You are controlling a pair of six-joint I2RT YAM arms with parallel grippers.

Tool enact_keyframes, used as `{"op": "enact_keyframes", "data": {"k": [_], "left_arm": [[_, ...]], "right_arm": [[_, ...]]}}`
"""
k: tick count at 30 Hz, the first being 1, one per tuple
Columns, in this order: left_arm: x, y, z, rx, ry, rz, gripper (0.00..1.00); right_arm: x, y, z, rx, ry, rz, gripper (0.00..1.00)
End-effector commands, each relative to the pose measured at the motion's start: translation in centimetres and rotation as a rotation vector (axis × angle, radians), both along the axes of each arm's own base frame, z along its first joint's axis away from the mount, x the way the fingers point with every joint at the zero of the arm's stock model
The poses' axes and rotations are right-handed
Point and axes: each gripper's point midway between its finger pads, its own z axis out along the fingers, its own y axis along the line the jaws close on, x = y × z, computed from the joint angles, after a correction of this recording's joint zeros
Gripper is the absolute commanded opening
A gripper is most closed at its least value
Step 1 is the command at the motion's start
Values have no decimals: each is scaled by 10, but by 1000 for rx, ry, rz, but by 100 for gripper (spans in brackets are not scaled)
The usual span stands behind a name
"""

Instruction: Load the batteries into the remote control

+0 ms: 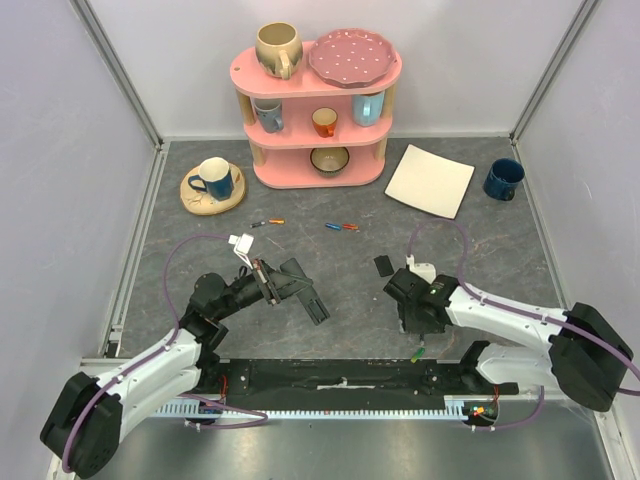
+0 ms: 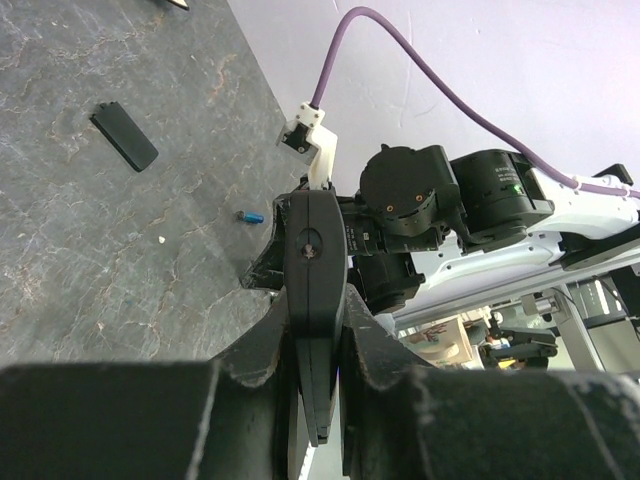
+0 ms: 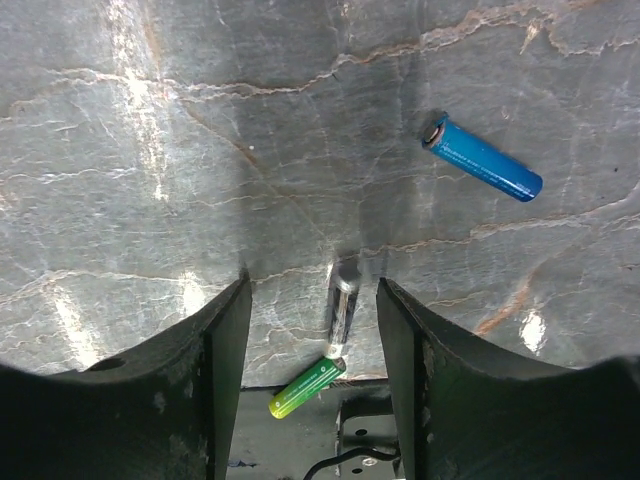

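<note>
My left gripper (image 1: 275, 280) is shut on the remote control (image 1: 308, 297), a black bar held above the table. The left wrist view shows the remote control (image 2: 313, 260) edge-on between the fingers. My right gripper (image 3: 315, 285) points down at the table near its front edge, open. Between its fingers, nearer the right one, lies a blurred silvery battery (image 3: 342, 305), touched by neither finger. A green battery (image 3: 307, 387) lies at its near end, over the table's edge. A blue battery (image 3: 485, 160) lies farther off. More batteries (image 1: 342, 227) lie mid-table.
A small black cover (image 1: 384, 266) lies beside the right arm. At the back stand a pink shelf (image 1: 318, 140) with cups and a plate, a blue mug on a coaster (image 1: 212, 180), a white square plate (image 1: 430, 180) and a dark blue cup (image 1: 503, 179).
</note>
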Motion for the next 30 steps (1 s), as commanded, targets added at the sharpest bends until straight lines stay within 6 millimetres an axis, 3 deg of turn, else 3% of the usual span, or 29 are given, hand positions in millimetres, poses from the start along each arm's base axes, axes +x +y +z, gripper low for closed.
{"op": "enact_keyframes", "data": {"k": [1,12,30], "left_arm": [[-4,-2,18,-41,-62,-22,2],[-6,0,18,-51,-63,-23,2],[-11,3,18,-62,-63,-18,2]], "right_arm": [[-3,12,-1,75,3,-45,61],[-8,13,-2,112,8,-57,56],[-16,16,-10,148,25,-54,31]]}}
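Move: The black-and-silver battery lies just under the right fingertips, about 2 cm back, 1 cm to the right and 1 cm lower, with its near end by the green battery, which lies some 6 cm straight back from the hand. The blue battery lies about 4 cm ahead and 6 cm to the right. From the left hand, which still holds the remote, the black-and-silver battery lies roughly 30 cm right, 9 cm back and 18 cm below. The right hand, pointing down just above the table, creeps about 1 cm left and 1 cm back with hardly any sinking, settling over the black-and-silver battery while the wrist tilts some 5 to 10 degrees so that the fingertips swing left. Its fingers, well apart at first, close in to roughly half that gap on either side of this battery, without yet pinching it. ##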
